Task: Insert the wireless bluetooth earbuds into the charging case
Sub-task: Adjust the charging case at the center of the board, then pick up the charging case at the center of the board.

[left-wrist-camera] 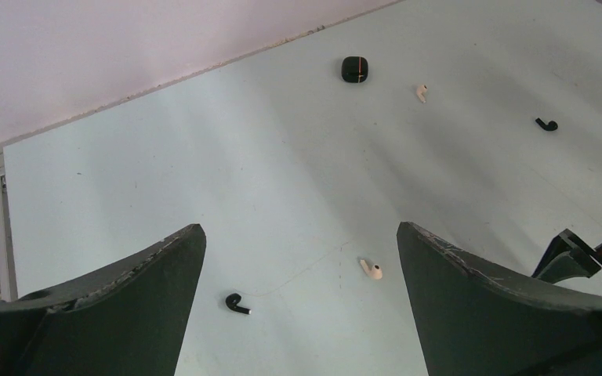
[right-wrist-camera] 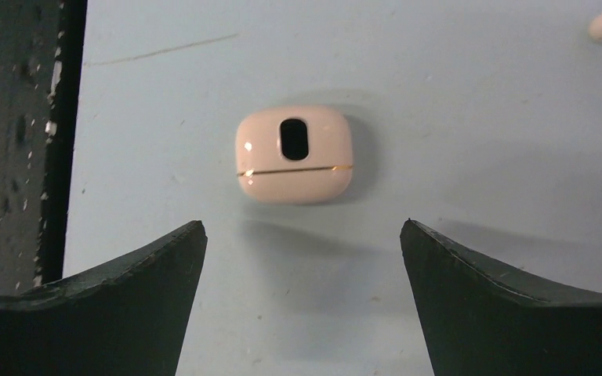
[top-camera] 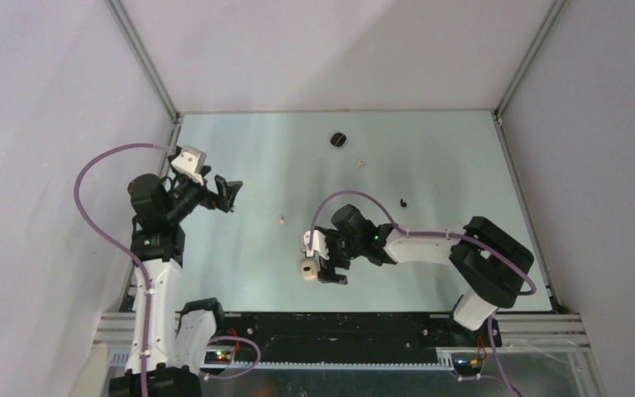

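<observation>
A pale beige-white charging case (right-wrist-camera: 294, 154), closed along a gold seam, lies just ahead of my right gripper (right-wrist-camera: 302, 223), whose jaws stand open and empty. From above, this case (top-camera: 307, 270) sits near the table's front, by the right gripper (top-camera: 328, 266). A black charging case (left-wrist-camera: 354, 68), also closed, lies far back. My left gripper (left-wrist-camera: 299, 227) hovers open over a black earbud (left-wrist-camera: 237, 303) and a pale earbud (left-wrist-camera: 371, 269). Another pale earbud (left-wrist-camera: 421, 92) and another black earbud (left-wrist-camera: 547, 124) lie farther off.
A dark strip (right-wrist-camera: 16, 141) marks the table's front edge, close to the pale case. White enclosure walls (top-camera: 66, 99) with metal corner posts surround the table. The purple cable (top-camera: 355, 198) loops over the right arm.
</observation>
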{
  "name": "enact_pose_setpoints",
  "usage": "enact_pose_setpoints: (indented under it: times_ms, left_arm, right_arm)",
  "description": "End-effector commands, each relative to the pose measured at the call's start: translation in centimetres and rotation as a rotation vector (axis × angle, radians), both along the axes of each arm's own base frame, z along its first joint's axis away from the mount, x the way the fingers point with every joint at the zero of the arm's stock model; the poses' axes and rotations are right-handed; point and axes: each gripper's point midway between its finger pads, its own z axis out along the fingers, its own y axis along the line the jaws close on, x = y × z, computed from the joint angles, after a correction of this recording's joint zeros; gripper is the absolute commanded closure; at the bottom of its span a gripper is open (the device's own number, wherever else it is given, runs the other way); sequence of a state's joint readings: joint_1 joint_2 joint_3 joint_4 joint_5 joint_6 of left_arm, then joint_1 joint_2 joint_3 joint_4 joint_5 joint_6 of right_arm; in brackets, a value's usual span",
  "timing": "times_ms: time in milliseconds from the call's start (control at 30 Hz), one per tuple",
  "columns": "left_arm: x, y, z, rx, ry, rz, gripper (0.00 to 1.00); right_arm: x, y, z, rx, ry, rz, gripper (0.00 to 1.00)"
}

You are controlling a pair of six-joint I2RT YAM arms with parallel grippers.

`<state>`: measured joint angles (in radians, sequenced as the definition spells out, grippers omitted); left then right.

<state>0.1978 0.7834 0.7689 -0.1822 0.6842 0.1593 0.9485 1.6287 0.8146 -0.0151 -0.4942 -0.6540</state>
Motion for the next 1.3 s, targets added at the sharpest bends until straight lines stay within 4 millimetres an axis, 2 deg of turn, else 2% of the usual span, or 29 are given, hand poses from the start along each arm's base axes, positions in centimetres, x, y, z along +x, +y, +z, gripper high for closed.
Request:
enact_pose_setpoints:
  times_ms: [0,300,767,867,1267]
  left_arm:
    - [-0.1,0.1,1.3,0.014,-0.044,-0.004,0.01]
    - [-0.2,0.0,1.4,0.018,-0.047,-0.007,0.01]
    - [-0.3,0.0,1.4,0.019,-0.049,-0.010,0.01]
    - [-0.3,0.0,1.4,0.019,-0.050,-0.009,0.01]
    - [-0.5,-0.1,1.5,0.020,-0.054,-0.017,0.01]
  right_arm:
    - [1.0,2.7,1.2,0.103,-0.055,-0.015,0.00]
    - [-1.0,3.1,0.1,0.086,-0.021,0.048,0.02]
    - [-0.7,3.4,-1.2,0.048,-0.032,0.025,0.14]
    - [-0.8,3.4,-1.5,0.035,-0.031,0.028,0.22]
    - [-0.6,3.1,-1.6,0.018,-0.053,0.048,0.34]
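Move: Just beyond the right hand's open fingertips, the pink charging case lies about 4 cm to its left, 1 cm back and 3 cm below. On the same table, the nearest pink earbud lies about 12 cm ahead and 11 cm left of that hand, the farther pink earbud some 26 cm ahead and 9 cm right, the black earbud roughly 16 cm ahead and 20 cm right. From the idle left hand, the case is about 13 cm back, 19 cm right and 26 cm below. Reaching left over the charging case by some 2.5 cm, the right hand first gets its open fingers astride the case, then sinks about 1.5 cm, easing slightly back towards the base. Its fingers close by about a third on the way down, until the tips come up to the case's two ends, touching them lightly if at all; the wrist hardly turns. ##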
